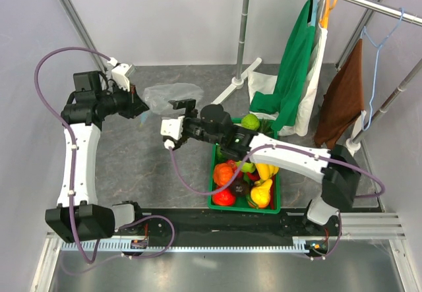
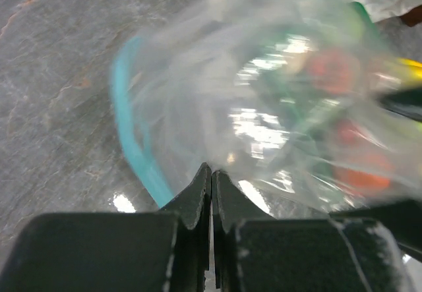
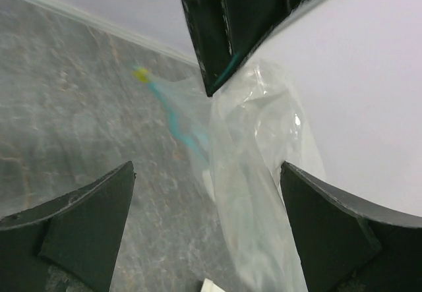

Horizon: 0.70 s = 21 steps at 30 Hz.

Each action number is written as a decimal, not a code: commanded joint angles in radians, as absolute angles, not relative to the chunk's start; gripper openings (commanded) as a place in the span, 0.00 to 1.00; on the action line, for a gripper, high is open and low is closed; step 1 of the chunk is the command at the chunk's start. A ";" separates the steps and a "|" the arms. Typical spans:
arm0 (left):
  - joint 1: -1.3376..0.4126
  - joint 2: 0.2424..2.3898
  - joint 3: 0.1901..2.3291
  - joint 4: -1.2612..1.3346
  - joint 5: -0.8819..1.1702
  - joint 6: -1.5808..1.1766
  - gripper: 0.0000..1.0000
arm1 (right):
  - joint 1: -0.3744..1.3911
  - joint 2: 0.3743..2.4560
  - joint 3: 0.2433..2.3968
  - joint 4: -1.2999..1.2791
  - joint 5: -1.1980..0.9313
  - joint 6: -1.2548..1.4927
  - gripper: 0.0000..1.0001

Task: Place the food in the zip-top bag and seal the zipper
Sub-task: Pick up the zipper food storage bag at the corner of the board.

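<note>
The clear zip-top bag (image 1: 173,96) hangs lifted off the floor, with my left gripper (image 2: 211,171) shut on its edge. Its light-blue zipper (image 2: 135,148) curves along the mouth, left of the pinch. In the right wrist view the bag (image 3: 258,173) dangles between the open fingers of my right gripper (image 3: 208,167), nearer the right fingertip, and the zipper (image 3: 175,124) trails off to the left. My left gripper (image 3: 224,28) shows above it there. The food sits in the green crate (image 1: 212,173): an orange piece (image 1: 223,173), a red one (image 1: 224,197), yellow pieces (image 1: 262,193) and a green apple (image 1: 250,122).
A clothes rail at the back right carries a green garment (image 1: 293,74), a white one (image 1: 315,81) and a brown one (image 1: 343,97). The stand's white foot (image 1: 231,89) lies just to the right of the bag. Walls close in on the left and at the back.
</note>
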State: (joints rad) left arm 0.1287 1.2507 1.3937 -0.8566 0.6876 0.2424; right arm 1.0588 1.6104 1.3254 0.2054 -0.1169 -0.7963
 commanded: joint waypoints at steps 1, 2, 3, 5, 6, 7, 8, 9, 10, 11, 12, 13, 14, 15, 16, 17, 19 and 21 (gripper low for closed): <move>0.118 1.184 1.371 -0.900 0.788 0.241 0.02 | 1.065 1.690 1.427 0.324 0.038 -0.831 0.98; 0.117 1.183 1.371 -0.923 0.799 0.247 0.02 | 1.060 1.700 1.439 0.334 0.075 -0.827 0.97; 0.115 1.177 1.368 -0.934 0.808 0.264 0.02 | 1.057 1.710 1.445 0.350 0.087 -0.821 0.91; 0.117 1.170 1.367 -0.960 0.833 0.276 0.02 | 1.040 1.718 1.460 0.353 0.091 -0.784 0.75; 0.117 1.166 1.365 -0.969 0.839 0.285 0.02 | 1.032 1.718 1.462 0.357 0.092 -0.769 0.58; 0.117 1.164 1.364 -0.976 0.856 0.293 0.02 | 1.026 1.718 1.462 0.367 0.100 -0.749 0.49; 0.115 1.163 1.365 -0.989 0.861 0.296 0.02 | 1.020 1.720 1.460 0.383 0.107 -0.738 0.41; 0.115 1.160 1.365 -0.994 0.868 0.299 0.02 | 1.016 1.718 1.462 0.390 0.112 -0.727 0.24; 0.117 1.155 1.368 -0.997 0.880 0.298 0.02 | 1.003 1.720 1.463 0.393 0.112 -0.713 0.12; 0.117 1.155 1.370 -1.000 0.887 0.293 0.02 | 0.997 1.720 1.473 0.390 0.110 -0.674 0.00; 0.117 1.155 1.376 -1.000 0.893 0.284 0.02 | 0.991 1.718 1.479 0.384 0.112 -0.649 0.00; 0.118 1.154 1.381 -1.002 0.909 0.275 0.02 | 0.970 1.717 1.488 0.373 0.095 -0.611 0.00; 0.117 1.154 1.388 -1.002 0.910 0.269 0.02 | 0.959 1.715 1.514 0.338 0.091 -0.535 0.00; 0.127 1.155 1.411 -1.002 0.907 0.252 0.09 | 0.945 1.715 1.528 0.318 0.083 -0.479 0.00; 0.139 1.154 1.425 -1.003 0.911 0.252 0.20 | 0.908 1.715 1.543 0.293 0.042 -0.432 0.00; 0.164 1.140 1.437 -1.000 0.935 0.253 0.55 | 0.890 1.717 1.569 0.254 0.022 -0.385 0.00; 0.283 1.106 1.427 -0.924 1.041 0.224 0.78 | 0.839 1.713 1.585 0.224 -0.064 -0.260 0.00; 0.362 1.069 1.410 -0.878 1.081 0.210 0.98 | 0.812 1.706 1.586 0.212 -0.116 -0.145 0.00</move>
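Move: My left hand still pinches the zip-top bag by its blue zipper end. The bag's middle lies about 7 cm to that hand's right and 4 cm ahead, roughly level. From my open right hand, the bag's middle is some 6 cm ahead, 1 cm to the right, at about the same height. The fruit tray lies about 24 cm right of my right hand, 9 cm back and some 22 cm below; the rack foot is about 20 cm right, 21 cm ahead and 24 cm below. I sweep my right hand forward into the bag, dipping slightly, and close its fingers on the film in passing, then carry on forward and up while drifting right, about 11 cm forward in all, the wrist turning some 20 degrees clockwise and rolling. My left hand keeps its pinch while easing back about 5 cm, then opens wide at the end and lets the bag go. ##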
